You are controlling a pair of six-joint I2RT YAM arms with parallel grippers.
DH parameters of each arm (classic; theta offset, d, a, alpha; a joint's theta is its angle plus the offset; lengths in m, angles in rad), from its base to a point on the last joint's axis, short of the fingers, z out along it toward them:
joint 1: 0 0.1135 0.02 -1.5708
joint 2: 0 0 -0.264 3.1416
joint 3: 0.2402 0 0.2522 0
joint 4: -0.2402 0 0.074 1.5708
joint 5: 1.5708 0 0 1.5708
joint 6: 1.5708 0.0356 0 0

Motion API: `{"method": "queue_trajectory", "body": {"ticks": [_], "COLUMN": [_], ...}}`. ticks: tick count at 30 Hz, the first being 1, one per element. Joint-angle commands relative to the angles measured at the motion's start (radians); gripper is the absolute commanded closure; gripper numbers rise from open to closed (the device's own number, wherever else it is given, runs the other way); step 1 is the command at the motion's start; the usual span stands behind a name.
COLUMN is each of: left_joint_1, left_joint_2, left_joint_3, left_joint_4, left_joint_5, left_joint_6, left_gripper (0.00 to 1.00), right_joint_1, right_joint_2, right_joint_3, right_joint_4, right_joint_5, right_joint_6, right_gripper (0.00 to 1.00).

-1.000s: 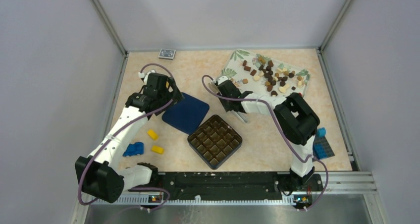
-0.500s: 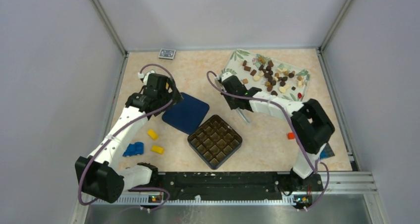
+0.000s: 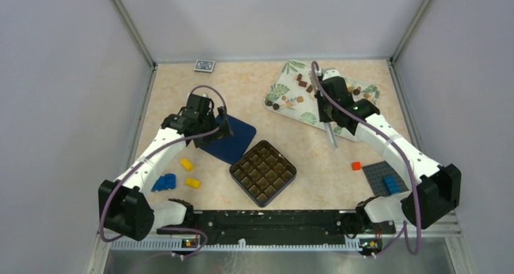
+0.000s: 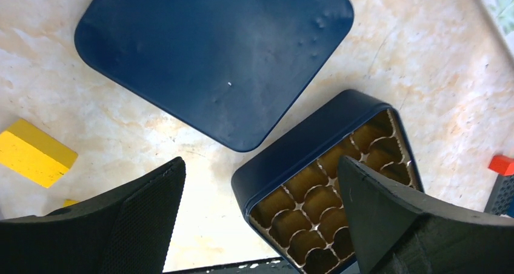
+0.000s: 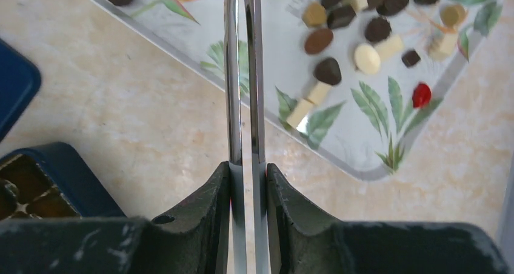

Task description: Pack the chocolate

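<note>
The chocolate (image 5: 328, 70), small dark, tan and cream pieces, lies scattered on a leaf-patterned tray (image 3: 280, 91) at the back right (image 5: 363, 142). My right gripper (image 3: 331, 111) hangs over the tray's near side, shut on a pair of metal tweezers (image 5: 242, 74) whose tips run out of the top of the right wrist view (image 5: 247, 165). The open dark-blue box (image 3: 263, 172) with empty gold cells sits at front centre (image 4: 315, 183). Its lid (image 3: 239, 137) lies beside it (image 4: 212, 56). My left gripper (image 3: 213, 127) hovers open over lid and box corner (image 4: 260, 165), holding nothing.
Two yellow bricks (image 3: 186, 163) (image 3: 193, 182) and a blue brick (image 3: 163, 182) lie front left. A red brick (image 3: 356, 165) and a grey plate (image 3: 379, 172) with a blue brick sit front right. A card pack (image 3: 205, 65) lies at the back. One red candy (image 5: 421, 95) is on the tray.
My right arm has swung right, from the tray's left end to its middle, and its jaws have closed tighter on the tweezers. My left gripper has shifted towards the front, over the lid.
</note>
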Motion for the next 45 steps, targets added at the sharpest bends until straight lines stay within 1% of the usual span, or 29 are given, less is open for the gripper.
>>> {"method": "queue_trajectory", "body": {"ticks": [1, 3, 5, 9, 11, 15, 17, 19, 23, 27, 29, 33, 37, 41, 45], "left_joint_1": [-0.002, -0.002, -0.002, -0.003, -0.003, -0.022, -0.048, -0.062, -0.08, -0.101, -0.107, -0.125, -0.189, -0.254, -0.259], "left_joint_2": [0.024, 0.042, 0.062, 0.1, 0.106, 0.075, 0.037, 0.0, -0.129, -0.26, -0.29, -0.272, -0.224, -0.176, -0.147], "left_joint_3": [-0.022, -0.023, -0.02, 0.019, 0.018, -0.04, -0.08, -0.12, -0.227, -0.342, -0.394, -0.456, -0.499, -0.499, -0.485], "left_joint_4": [0.059, 0.075, 0.074, -0.002, -0.033, -0.085, -0.096, -0.094, -0.022, 0.091, 0.143, 0.19, 0.255, 0.343, 0.415], "left_joint_5": [0.057, 0.075, 0.086, 0.072, 0.101, 0.185, 0.193, 0.232, 0.366, 0.461, 0.497, 0.558, 0.585, 0.583, 0.587], "left_joint_6": [0.026, 0.026, 0.038, 0.07, 0.092, 0.104, 0.087, 0.07, 0.037, 0.0, -0.022, -0.058, -0.109, -0.151, -0.17], "left_gripper": [0.01, 0.01, 0.01, 0.01, 0.01, 0.01, 0.01, 0.01, 0.01, 0.01, 0.01, 0.01, 0.01, 0.01, 0.01], "right_joint_1": [-0.122, -0.188, -0.226, -0.265, -0.282, -0.289, -0.29, -0.289, -0.289, -0.289, -0.288, -0.289, -0.289, -0.289, -0.292], "right_joint_2": [-0.076, -0.089, -0.09, -0.091, -0.093, -0.097, -0.101, -0.101, -0.097, -0.096, -0.093, -0.081, -0.064, -0.053, -0.06], "right_joint_3": [-0.028, -0.035, -0.031, -0.015, -0.015, -0.016, -0.01, -0.004, -0.001, 0.01, 0.017, 0.03, 0.025, 0.005, -0.02], "right_joint_4": [-0.165, -0.204, -0.25, -0.321, -0.338, -0.348, -0.339, -0.329, -0.307, -0.292, -0.287, -0.276, -0.26, -0.251, -0.247], "right_joint_5": [-0.049, -0.102, -0.106, -0.108, -0.125, -0.134, -0.135, -0.134, -0.122, -0.11, -0.112, -0.12, -0.127, -0.122, -0.093], "right_joint_6": [0.059, 0.06, 0.06, 0.068, 0.076, 0.091, 0.103, 0.114, 0.122, 0.122, 0.121, 0.109, 0.092, 0.081, 0.065], "right_gripper": [0.93, 0.93, 0.93, 0.87, 0.83, 0.77, 0.76, 0.75, 0.75, 0.75, 0.75, 0.75, 0.75, 0.75, 0.74]}}
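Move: From the left hand the empty chocolate box lies roughly 11 cm back, 16 cm right and 12 cm below. The blue lid is 2 cm ahead and 2 right, the nearer yellow block 14 back and 9 left, both 13 down. From the right hand, already holding the tweezers, the chocolate cluster is some 14 ahead, 9 right; the cream bars 2 ahead, 6 right; the red block 14 back, 12 right; all 19 below. No new contact shows: the open left gripper first sinks, then sweeps back and right to the chocolate box's near-left rim, about 16 cm back, 10 right and 7 down, turning clockwise and rolling its left side down. The right hand, still gripping the tweezers, swings about 9 cm right, draws back 5 and sinks 4, tips down, then nearly halts over the tray's right part. ##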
